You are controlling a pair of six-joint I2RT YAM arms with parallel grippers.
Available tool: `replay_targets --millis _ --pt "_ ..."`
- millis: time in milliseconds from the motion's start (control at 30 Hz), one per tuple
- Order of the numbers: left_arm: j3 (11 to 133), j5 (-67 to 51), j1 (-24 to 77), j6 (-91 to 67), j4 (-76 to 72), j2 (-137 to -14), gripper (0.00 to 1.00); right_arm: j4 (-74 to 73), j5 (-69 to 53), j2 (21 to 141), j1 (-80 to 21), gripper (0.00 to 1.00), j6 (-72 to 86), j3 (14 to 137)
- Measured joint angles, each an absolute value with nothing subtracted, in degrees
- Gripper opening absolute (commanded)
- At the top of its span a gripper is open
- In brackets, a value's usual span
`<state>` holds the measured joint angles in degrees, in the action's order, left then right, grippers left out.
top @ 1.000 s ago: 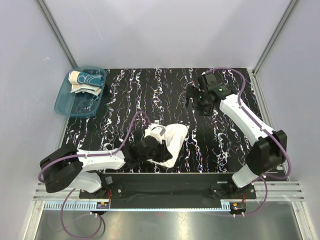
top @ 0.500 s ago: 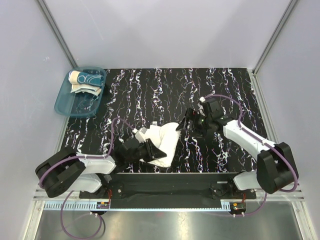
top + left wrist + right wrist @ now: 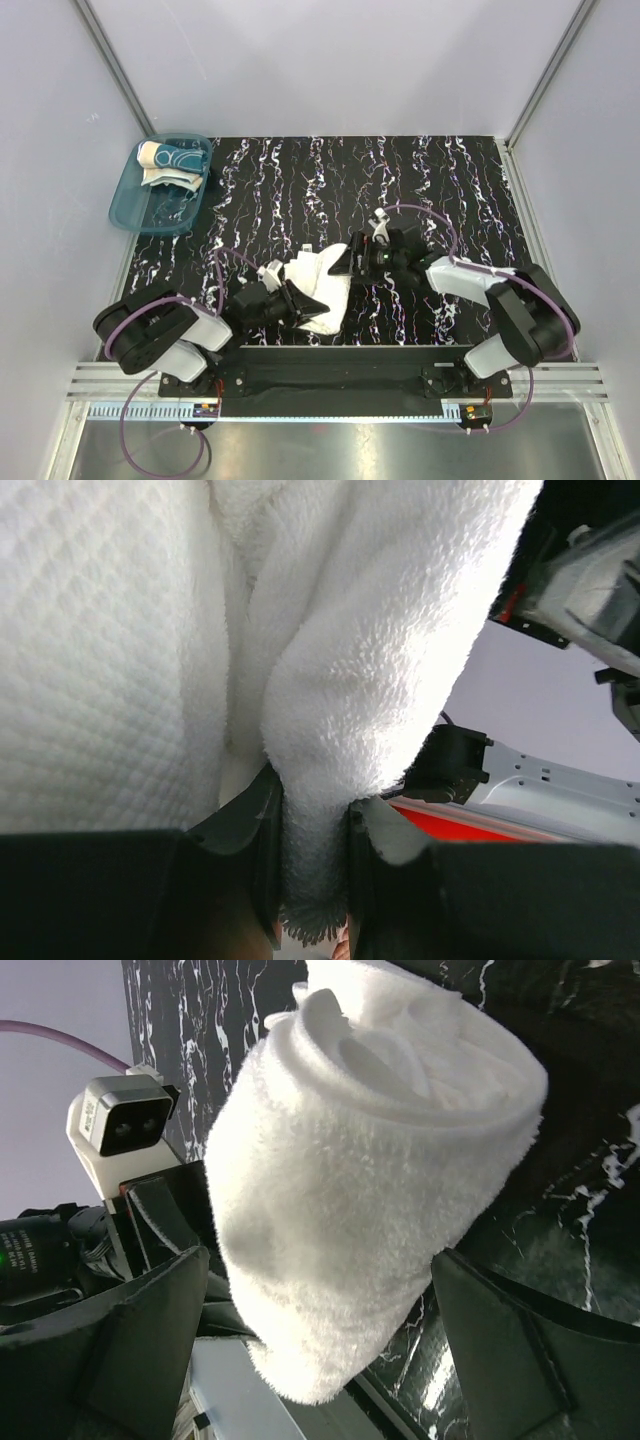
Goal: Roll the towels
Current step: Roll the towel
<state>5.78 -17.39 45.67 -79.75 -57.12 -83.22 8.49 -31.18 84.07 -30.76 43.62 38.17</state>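
Observation:
The white towel lies as a loose roll near the table's front edge. My left gripper is shut on a fold of it; in the left wrist view the fingers pinch the terry edge of the white towel. My right gripper is open at the roll's right end. In the right wrist view its fingers stand wide on either side of the rolled towel, not touching it. The cream-tan patterned towel lies in the teal tub at the back left.
The black marbled table is walled by grey panels on three sides. The arm bases and a metal rail run along the near edge. Purple cables loop over both arms.
My right arm has swung from the far right down to the towel's right end, gripper still open. My left arm has drawn back left, still gripping; the towel shifted slightly left with it.

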Motion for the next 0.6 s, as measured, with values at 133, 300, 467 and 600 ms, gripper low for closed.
replay_targets --millis 133,300,467,600 --pt "5.4 -17.4 45.5 -80.5 -57.3 -82.8 0.00 14.4 -31.1 89.4 -32.8 0.81 44.1 37.7" --pt "5.7 -17.0 45.3 -79.3 -50.1 -77.6 0.00 20.7 -31.5 94.4 -33.9 0.39 45.4 37.6" --pt "10.6 -15.9 45.2 -73.2 -34.0 -71.1 0.09 20.9 -30.9 95.7 -34.3 0.18 45.3 38.6" --pt "18.2 -12.2 45.7 -64.5 -16.3 -66.8 0.40 10.9 -27.0 95.3 -35.2 0.13 42.7 44.2"
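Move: The towel's middle is about 7 cm left of the right hand, 6 cm back towards the base and 6 cm below; that hand's fingers stand open around its far right side. The white tag at the towel's far edge is some 10 cm left and 3 cm ahead. The bin stands roughly 43 cm left and 18 cm ahead. From the left hand, already gripping the towel, its middle lies about 4 cm ahead, 1 cm right and 2 cm below. The right fingers shut on the far right side of the rolled towel and pinch it, after the hand sinks about 3.5 cm and slides 3 cm left over it; then that hand edges forward just over 1 cm. The left fingers keep their pinch as their hand eases forward and left by nearly 2 cm late on, tipping its fingertips about 15 degrees further down. ##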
